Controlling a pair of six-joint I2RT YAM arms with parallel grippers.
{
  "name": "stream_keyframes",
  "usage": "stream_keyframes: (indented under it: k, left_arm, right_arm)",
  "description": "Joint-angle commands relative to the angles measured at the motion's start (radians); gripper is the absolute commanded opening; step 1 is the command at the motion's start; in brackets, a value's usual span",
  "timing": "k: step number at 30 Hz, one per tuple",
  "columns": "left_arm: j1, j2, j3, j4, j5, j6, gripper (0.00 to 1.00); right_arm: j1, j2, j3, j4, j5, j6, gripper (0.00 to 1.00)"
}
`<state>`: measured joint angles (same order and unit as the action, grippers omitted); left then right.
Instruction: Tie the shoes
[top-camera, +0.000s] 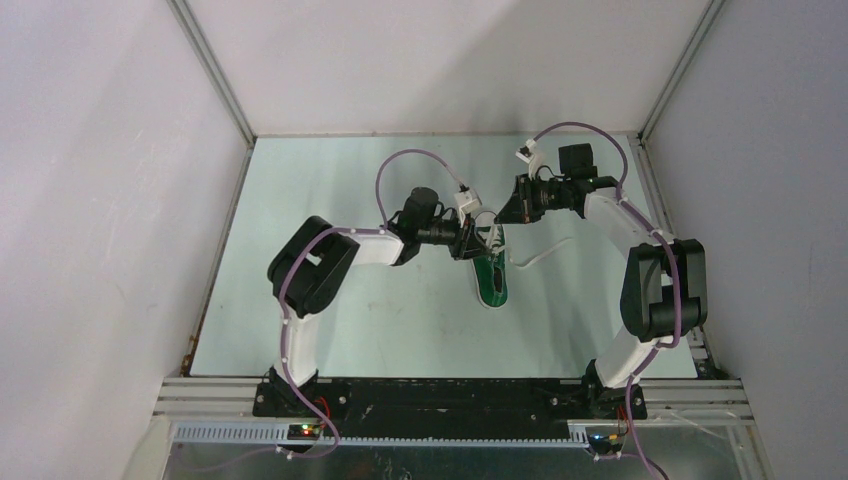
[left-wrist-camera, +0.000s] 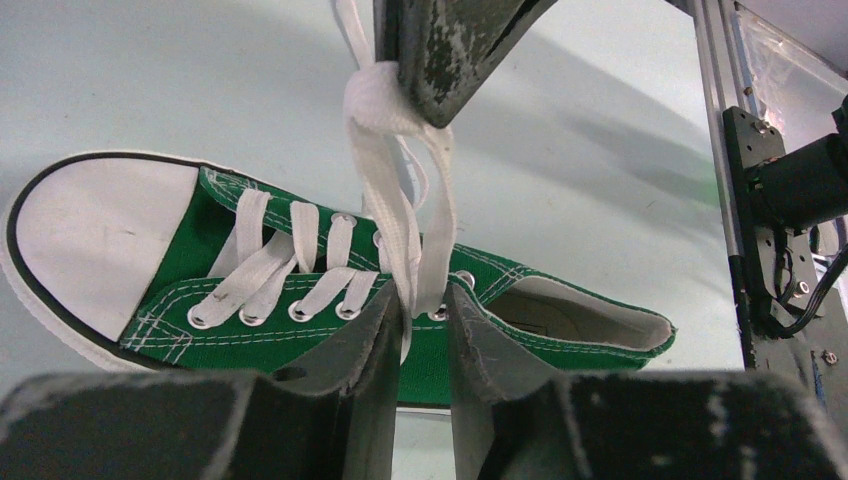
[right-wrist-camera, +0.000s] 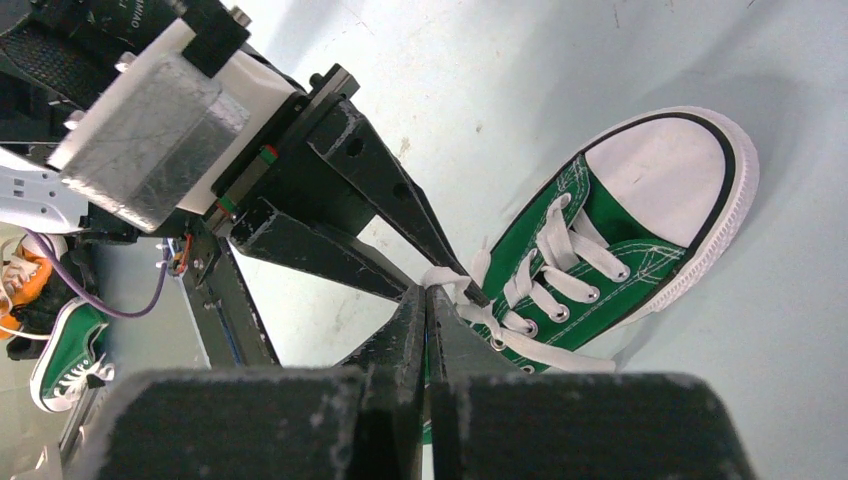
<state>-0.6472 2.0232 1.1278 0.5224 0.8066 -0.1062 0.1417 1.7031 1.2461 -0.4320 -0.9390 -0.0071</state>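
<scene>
The shoe (top-camera: 491, 282) is a green canvas sneaker with a white toe cap, lying mid-table with its toe toward the back wall. Its white laces (left-wrist-camera: 395, 210) rise from the upper eyelets in two taut strands. My right gripper (top-camera: 503, 215) is above the shoe's toe end, shut on a bunched fold of lace (left-wrist-camera: 375, 90); in the right wrist view its fingers (right-wrist-camera: 415, 320) press together. My left gripper (left-wrist-camera: 425, 298) is low over the eyelets, jaws narrowly apart, with both strands running between the tips. A loose lace end (top-camera: 545, 255) trails right of the shoe (right-wrist-camera: 640, 250).
Aluminium rails (left-wrist-camera: 715, 130) and grey walls enclose the pale green table (top-camera: 350, 320). The right arm's base (left-wrist-camera: 790, 200) stands near the rail. Off the table lies another green sneaker (right-wrist-camera: 65, 350) beside an orange one (right-wrist-camera: 20, 285).
</scene>
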Motion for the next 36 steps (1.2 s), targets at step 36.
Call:
stream_keyframes:
  k: [36]
  left_arm:
    - [0.006,0.013,0.053,0.020,0.041,-0.062,0.00]
  right_arm:
    - [-0.162,-0.060,0.070,-0.214,0.259,-0.110,0.38]
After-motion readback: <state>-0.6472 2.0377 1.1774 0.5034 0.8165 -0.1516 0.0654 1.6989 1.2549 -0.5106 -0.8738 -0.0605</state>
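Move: The base of the lace loop already lies between the left hand's parted fingertips, level with them and within about 1 cm to the right. The green shoe's middle is about 1 cm ahead, 1 cm right and 4 cm below; the loose lace end lies some 11 cm right, 1 cm ahead, 7 cm down. The right hand still pinches the loop's top: the loop's base is about 3 cm back, 1 cm left and 6 cm below it. The lace loop is passed over: after a tiny dip the left hand rises about 1 cm, easing slightly forward, and its part-open fingers shut on both strands at the loop's base. The right hand keeps still with its pinch until that grip is made, then opens about a third and pulls away to the right, roughly 4 cm, dropping slightly. ##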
